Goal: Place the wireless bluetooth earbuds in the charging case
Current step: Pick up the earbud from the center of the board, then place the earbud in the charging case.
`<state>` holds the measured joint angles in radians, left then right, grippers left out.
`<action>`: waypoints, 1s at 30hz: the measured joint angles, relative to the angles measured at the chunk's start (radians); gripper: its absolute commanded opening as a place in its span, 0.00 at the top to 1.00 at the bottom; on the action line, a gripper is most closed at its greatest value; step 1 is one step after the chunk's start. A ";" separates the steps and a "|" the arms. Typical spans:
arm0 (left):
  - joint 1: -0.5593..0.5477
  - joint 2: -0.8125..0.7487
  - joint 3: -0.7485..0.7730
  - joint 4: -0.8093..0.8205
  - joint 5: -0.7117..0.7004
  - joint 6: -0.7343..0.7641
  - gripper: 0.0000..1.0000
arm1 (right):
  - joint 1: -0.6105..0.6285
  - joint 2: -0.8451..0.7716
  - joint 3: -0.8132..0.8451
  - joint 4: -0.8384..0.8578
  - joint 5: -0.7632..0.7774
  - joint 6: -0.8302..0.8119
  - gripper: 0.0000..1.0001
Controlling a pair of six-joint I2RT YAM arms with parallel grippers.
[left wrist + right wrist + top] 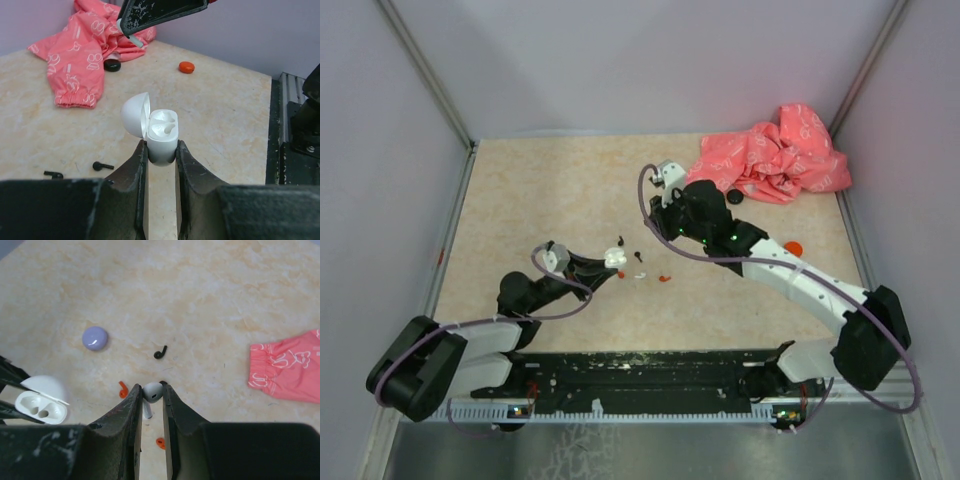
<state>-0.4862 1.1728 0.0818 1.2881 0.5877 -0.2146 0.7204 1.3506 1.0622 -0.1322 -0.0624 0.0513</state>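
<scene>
My left gripper (160, 152) is shut on the lower body of the white charging case (162, 137), whose lid stands open to the back. The case (42, 407) also shows at the left edge of the right wrist view. My right gripper (151, 390) is shut on a white earbud (152, 392), held above the table with its stem hanging down. A black earbud (160, 352) and two red earbuds (123, 389) (160, 442) lie on the table beneath. In the top view the right gripper (648, 228) hovers just right of the case (613, 257).
A crumpled pink cloth (775, 155) lies at the back right, with a black disc (733, 196) at its edge. An orange disc (793, 247) sits beside the right arm. A purple disc (95, 337) rests near the case. Two black earbuds (102, 165) (53, 174) lie to the back right of my left fingers.
</scene>
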 measured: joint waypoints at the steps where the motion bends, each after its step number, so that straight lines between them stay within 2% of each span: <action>1: 0.000 0.004 0.008 0.012 0.013 -0.002 0.99 | 0.009 -0.027 -0.017 0.024 -0.011 -0.005 0.89; 9: 0.000 0.007 0.089 0.053 0.119 -0.017 0.99 | 0.098 -0.174 -0.150 0.237 -0.086 -0.027 0.89; 17: 0.000 -0.020 0.117 0.053 0.148 -0.036 0.99 | 0.122 -0.273 -0.273 0.441 -0.191 -0.019 0.89; 30: 0.000 -0.028 0.135 0.136 0.185 -0.138 0.99 | 0.143 -0.286 -0.316 0.646 -0.335 0.037 0.90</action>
<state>-0.4862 1.1446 0.2169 1.4242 0.7723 -0.3531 0.8639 1.0641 0.7460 0.5140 -0.3973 0.0887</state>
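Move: The white earbud, already in the right fingers, is bound for the open white case in the left hand: about 9 cm back, 8 cm left and 4 cm below the right hand. On the board some 20 cm below that hand, a black piece lies 2 cm ahead and 4 cm left, a white piece 2 cm back and 4 cm left, a red one 3 cm back and 3 cm right. From the left hand the earbud is about 9 cm ahead, 9 cm right and 5 cm up. The white earbud, still pinched, is carried by the right hand back and up, about 11 cm each, and some 5 cm left towards the open case, while the wrist swings the fingers from forward-left and down to pointing left, nearly level. The left hand keeps its grip on the case and lifts it about 8 cm, easing slightly back and right, its fingers tipping up a little. ##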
